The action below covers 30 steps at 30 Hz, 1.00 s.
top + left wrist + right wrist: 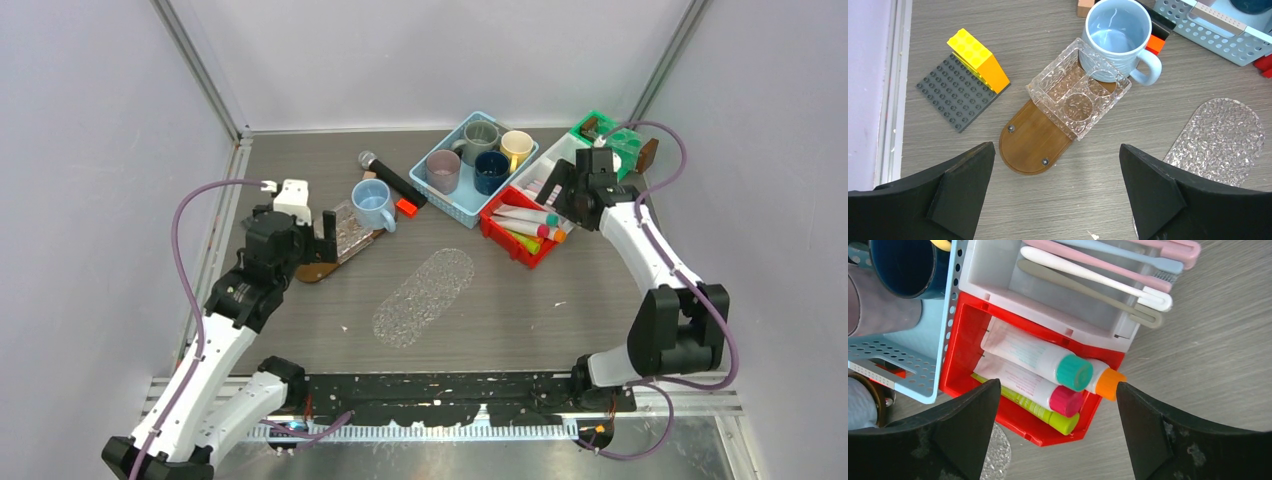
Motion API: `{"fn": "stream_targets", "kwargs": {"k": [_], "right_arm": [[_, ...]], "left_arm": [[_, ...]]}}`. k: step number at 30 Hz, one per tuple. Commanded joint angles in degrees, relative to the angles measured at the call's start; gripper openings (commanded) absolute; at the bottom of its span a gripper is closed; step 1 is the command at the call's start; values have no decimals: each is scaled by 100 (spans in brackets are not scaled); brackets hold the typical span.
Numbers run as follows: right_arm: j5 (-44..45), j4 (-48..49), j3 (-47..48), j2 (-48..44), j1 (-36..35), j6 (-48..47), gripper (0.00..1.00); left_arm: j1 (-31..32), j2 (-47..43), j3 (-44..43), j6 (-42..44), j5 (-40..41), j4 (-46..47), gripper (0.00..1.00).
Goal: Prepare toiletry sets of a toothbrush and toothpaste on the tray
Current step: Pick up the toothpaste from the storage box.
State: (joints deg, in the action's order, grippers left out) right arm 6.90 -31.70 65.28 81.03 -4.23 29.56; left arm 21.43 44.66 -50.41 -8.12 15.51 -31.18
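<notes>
Several toothpaste tubes lie in a red bin [965, 340]: one with a teal cap [1074, 372], one with a pink cap [1065, 401], a green one [1048, 417] and one with an orange cap [1109, 384]. Behind it, a white bin [998, 270] holds a white toothbrush [1088, 276], a pink one [1098, 262], a blue one and a grey one. My right gripper [1057, 387] hovers open over the tubes' cap ends, touching none; its place above the red bin shows from the top camera [562, 195]. The clear textured oval tray [425, 296] lies bare at mid-table. My left gripper [1057, 150] is open and holds nothing, left of the tray [1220, 132].
A light blue mug [1115, 40] stands on a glass holder with a wooden base [1033, 142]. A grey Lego plate with yellow-orange bricks [955, 90] lies at the left. A blue basket of cups [478, 160], a black microphone [390, 178] and a green bin [610, 135] are at the back.
</notes>
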Motion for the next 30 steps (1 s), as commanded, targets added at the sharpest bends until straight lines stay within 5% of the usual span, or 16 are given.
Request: {"fn": "stream_targets", "kwargs": {"k": [1, 12, 30], "right_arm": [[-589, 565, 86, 359, 286, 356, 90], [-1353, 1037, -248, 789, 631, 639, 71], [-2295, 1947, -1127, 294, 836, 1287, 56]], "left_arm": [[80, -113, 48, 170, 216, 108, 100], [87, -51, 74, 197, 173, 103, 100], [90, 17, 84, 206, 104, 103, 100]]}}
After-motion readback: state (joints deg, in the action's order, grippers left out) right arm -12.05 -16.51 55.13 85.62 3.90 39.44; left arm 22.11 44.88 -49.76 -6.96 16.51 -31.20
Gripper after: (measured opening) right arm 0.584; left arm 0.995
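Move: Lying across the red box, the teal-capped toothpaste has its middle about 3 cm ahead of the right hand, 6 cm to its left and 7 cm below; its teal cap is about 2 cm ahead, 1 cm left and 6 cm down. The pink-capped toothpaste lies level with the hand, 6 cm left, and the toothbrushes some 6 cm straight ahead. From the left hand the teal-capped toothpaste is roughly 13 cm ahead and 44 cm right, 16 cm lower. Sinking about 6 cm, the right hand first slants forward 2 to 3 cm towards the teal cap, then draws back about half of that as it finishes going down, and lifts roughly 1 cm at the end. Meanwhile it rolls some 20 degrees, left side rising, and the wide-open fingers close to a bit over half, bringing their tips to either side of the cap; a firm pinch isn't there yet. ##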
